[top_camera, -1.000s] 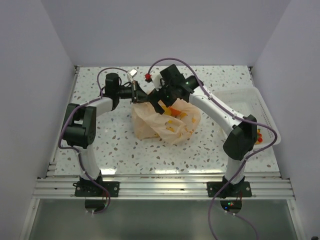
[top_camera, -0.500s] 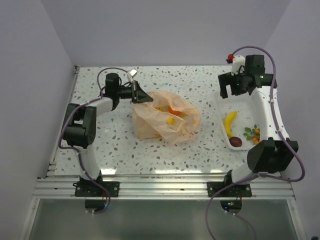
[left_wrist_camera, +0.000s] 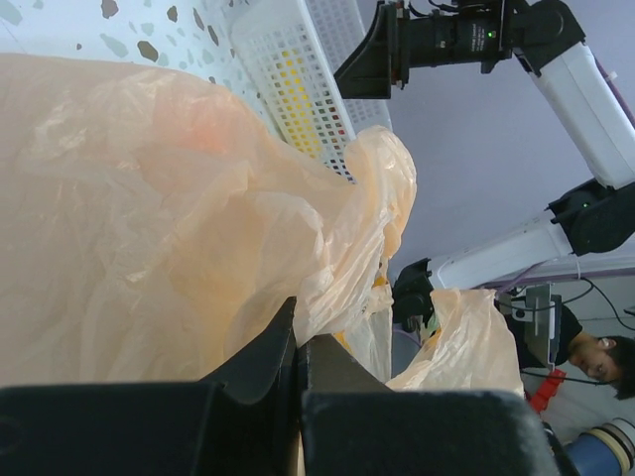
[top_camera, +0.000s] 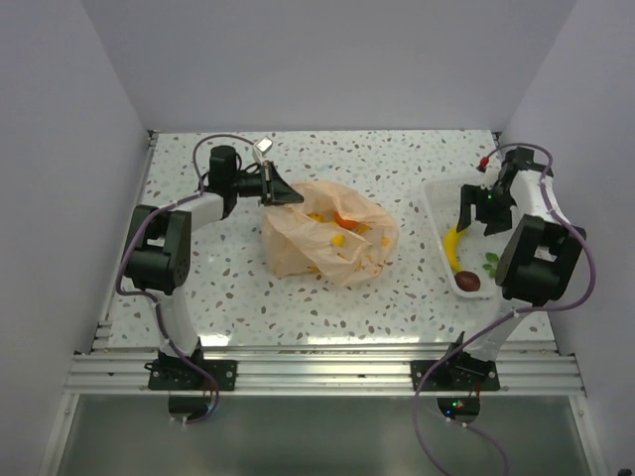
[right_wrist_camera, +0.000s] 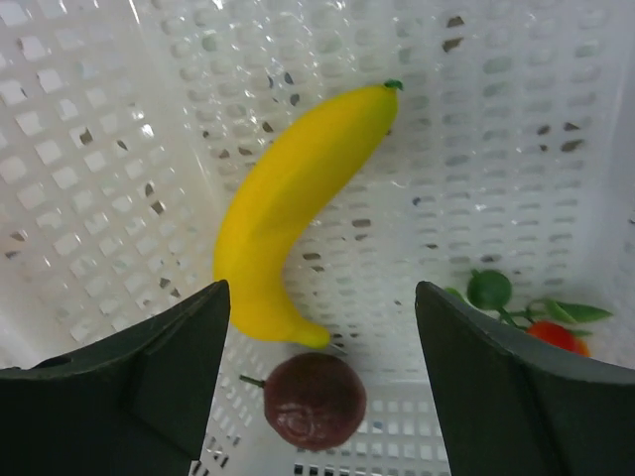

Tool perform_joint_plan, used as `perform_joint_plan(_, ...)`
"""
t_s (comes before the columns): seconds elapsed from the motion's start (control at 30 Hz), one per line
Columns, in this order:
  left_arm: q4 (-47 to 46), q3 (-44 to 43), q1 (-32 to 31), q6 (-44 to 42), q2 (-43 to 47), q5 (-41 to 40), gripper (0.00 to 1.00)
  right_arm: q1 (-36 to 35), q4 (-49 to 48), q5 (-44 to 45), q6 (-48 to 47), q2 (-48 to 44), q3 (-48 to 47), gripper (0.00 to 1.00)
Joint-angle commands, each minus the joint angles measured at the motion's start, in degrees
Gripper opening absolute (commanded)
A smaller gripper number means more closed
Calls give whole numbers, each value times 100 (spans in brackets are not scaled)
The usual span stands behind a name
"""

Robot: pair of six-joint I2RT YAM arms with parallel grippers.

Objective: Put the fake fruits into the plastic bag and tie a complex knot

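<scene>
The peach-orange plastic bag (top_camera: 327,238) lies mid-table, with yellow and orange fake fruits (top_camera: 339,236) showing through its film. My left gripper (top_camera: 283,192) is shut on the bag's upper left edge, and the left wrist view shows the film pinched at its fingertips (left_wrist_camera: 296,322). My right gripper (top_camera: 476,218) hangs open over the white tray (top_camera: 444,184). In the right wrist view its jaws (right_wrist_camera: 322,293) straddle the lower end of a yellow banana (right_wrist_camera: 298,183) and a dark purple plum (right_wrist_camera: 316,400) without touching either. Small green and red pieces (right_wrist_camera: 526,312) lie to the right. No knot shows.
The white perforated tray (right_wrist_camera: 496,119) stands at the table's right edge, close to the right wall. The enclosure's walls run along the back and both sides. Speckled tabletop (top_camera: 238,288) lies in front of the bag.
My right arm has swung from the bag's mouth across to the tray and come down over the banana and plum, its jaws narrowing a little. The left gripper and bag have stayed put.
</scene>
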State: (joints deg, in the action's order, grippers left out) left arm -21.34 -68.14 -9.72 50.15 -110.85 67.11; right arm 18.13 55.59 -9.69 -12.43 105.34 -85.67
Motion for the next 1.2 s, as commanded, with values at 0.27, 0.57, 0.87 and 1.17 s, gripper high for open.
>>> perform_joint_plan(0.27,78,-59,40,-243,46,4,0,-257,-901,-586,1137,935,120,75)
perform_joint_plan(0.57,86,-121,40,-216,10,12,0,-257,-665,-761,944,849,78,38)
perform_joint_plan(0.87,113,-42,40,-243,81,21,0,-503,65,-2202,706,-434,-1248,5)
perform_joint_plan(1.17,104,-155,40,-164,28,83,0,-3032,-996,-2187,830,-1016,-1751,7)
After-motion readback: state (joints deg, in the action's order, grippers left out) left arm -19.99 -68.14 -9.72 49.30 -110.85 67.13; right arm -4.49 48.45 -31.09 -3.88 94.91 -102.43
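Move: The yellow banana lies in the tray roughly 3 cm to the right hand's left, 2 cm farther out and 6 cm below. The dark round fruit sits about 8 cm back and 2 cm left of that hand, the green leaves some 2 cm back and 4 cm right, both about 7 cm down. The plastic bag's middle is around 35 cm to its left and 3 cm farther out. From the left hand, holding the bag's rim, the banana is some 40 cm right, 2 cm back and 15 cm below. The right hand sinks about 6 cm into the tray, easing left and a little forward over the banana, and its open fingers close around the banana's middle until they pinch it. It then lifts the banana steeply, some 25 cm, and in the rise swings left out over the tray's side towards the bag, the wrist tipping the fingers outward by roughly 35 degrees and turning counter-clockwise. ##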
